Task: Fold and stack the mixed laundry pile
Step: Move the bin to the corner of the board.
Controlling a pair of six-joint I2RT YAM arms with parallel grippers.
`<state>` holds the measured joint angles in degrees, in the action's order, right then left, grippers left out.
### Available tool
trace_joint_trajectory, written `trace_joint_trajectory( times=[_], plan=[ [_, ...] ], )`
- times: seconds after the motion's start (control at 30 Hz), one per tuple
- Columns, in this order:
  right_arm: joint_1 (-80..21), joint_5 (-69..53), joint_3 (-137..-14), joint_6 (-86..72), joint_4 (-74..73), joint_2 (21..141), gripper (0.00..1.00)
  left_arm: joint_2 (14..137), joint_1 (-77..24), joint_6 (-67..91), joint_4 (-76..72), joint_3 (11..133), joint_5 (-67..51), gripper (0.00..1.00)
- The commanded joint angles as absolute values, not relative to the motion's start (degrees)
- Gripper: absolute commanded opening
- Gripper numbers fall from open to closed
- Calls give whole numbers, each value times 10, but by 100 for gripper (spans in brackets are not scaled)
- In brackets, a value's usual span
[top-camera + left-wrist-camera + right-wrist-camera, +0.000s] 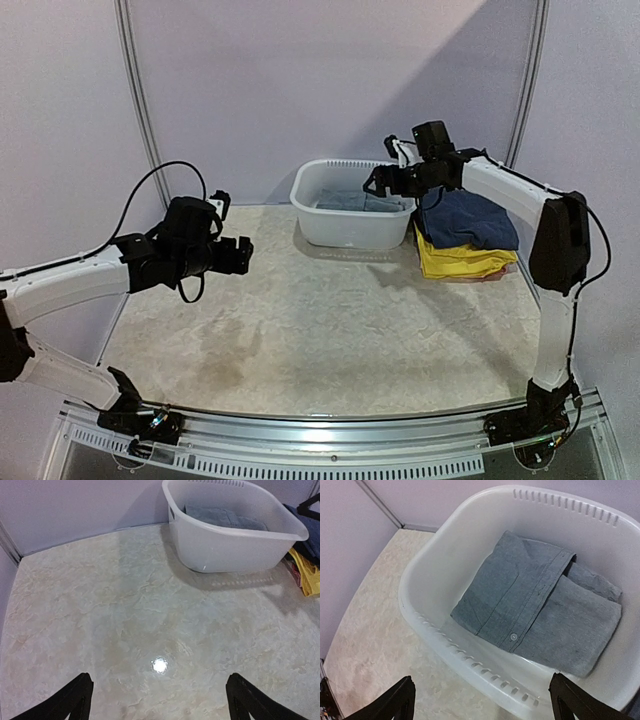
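Observation:
A folded grey garment point(540, 615) with a button placket lies inside the white plastic basin point(470, 660). My right gripper point(482, 700) hovers open above the basin's near rim, nothing between its fingers; the top view shows that gripper point(376, 182) over the basin point(345, 232). Right of the basin sits a stack of folded clothes: navy point(465, 218) on top, yellow point(460, 260) beneath, a reddish edge point(497, 274) at the bottom. My left gripper point(242, 255) stands open above the bare left part of the table, far from the clothes. In the left wrist view this gripper point(160, 700) is empty.
The marbled tabletop point(300, 320) is walled by pale panels at the back and both sides. The basin point(235, 545) stands at the back, with the clothes stack point(310, 575) against the right wall. A light reflection point(159, 665) shines on the table under the left gripper.

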<state>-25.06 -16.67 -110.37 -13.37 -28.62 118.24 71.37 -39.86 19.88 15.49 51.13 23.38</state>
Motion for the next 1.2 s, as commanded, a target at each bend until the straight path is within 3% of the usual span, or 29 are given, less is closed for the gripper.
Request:
trace_joint_trajectory(
  times=[0.0,0.3,0.57,0.67,0.8,0.97,1.17],
  plan=[
    [-266,-197,-1189,-15,-364,1255,95,749,-388,189,138,533,171,94],
    [-270,-219,-1245,135,-402,1322,98,756,-385,190,134,519,163,93],
    [-288,-149,-1255,203,-396,1353,93,771,-385,192,131,524,147,92],
    [-296,-116,-1259,221,-380,1367,82,776,-385,193,130,525,140,92],
    [-306,-90,-1262,236,-358,1375,56,777,-385,194,132,524,140,91],
    [-338,-46,-1259,267,-340,1372,32,774,-385,192,135,524,144,91],
    [-374,-19,-1208,295,-320,1338,23,764,-383,177,159,546,169,91]
  ],
)
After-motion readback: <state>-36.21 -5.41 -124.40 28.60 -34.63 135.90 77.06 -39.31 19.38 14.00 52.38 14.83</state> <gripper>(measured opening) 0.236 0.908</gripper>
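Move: The bin's near rim, the part to grip, lies about 5 cm left of the right gripper, barely ahead (1 cm) and 10 cm below. The bin's middle is roughly 10 cm ahead, 5 cm left and 17 cm down, and the grey shirt lies folded inside at about that spot, 2 cm lower. The navy-topped stack sits some 24 cm right, 3 cm ahead and 19 cm down. From the left gripper the bin is about 28 cm ahead, 23 cm right and 14 cm down. Bring the right gripper down some 10 cm and a little left onto the bin's near rim, rolling it about 50 degrees counter-clockwise as seen looking along its fingers, so that one finger goes inside the wall and one outside. Close on the rim, then draw left and slightly back with it. Let the open left gripper ease about 3 cm right and down. ##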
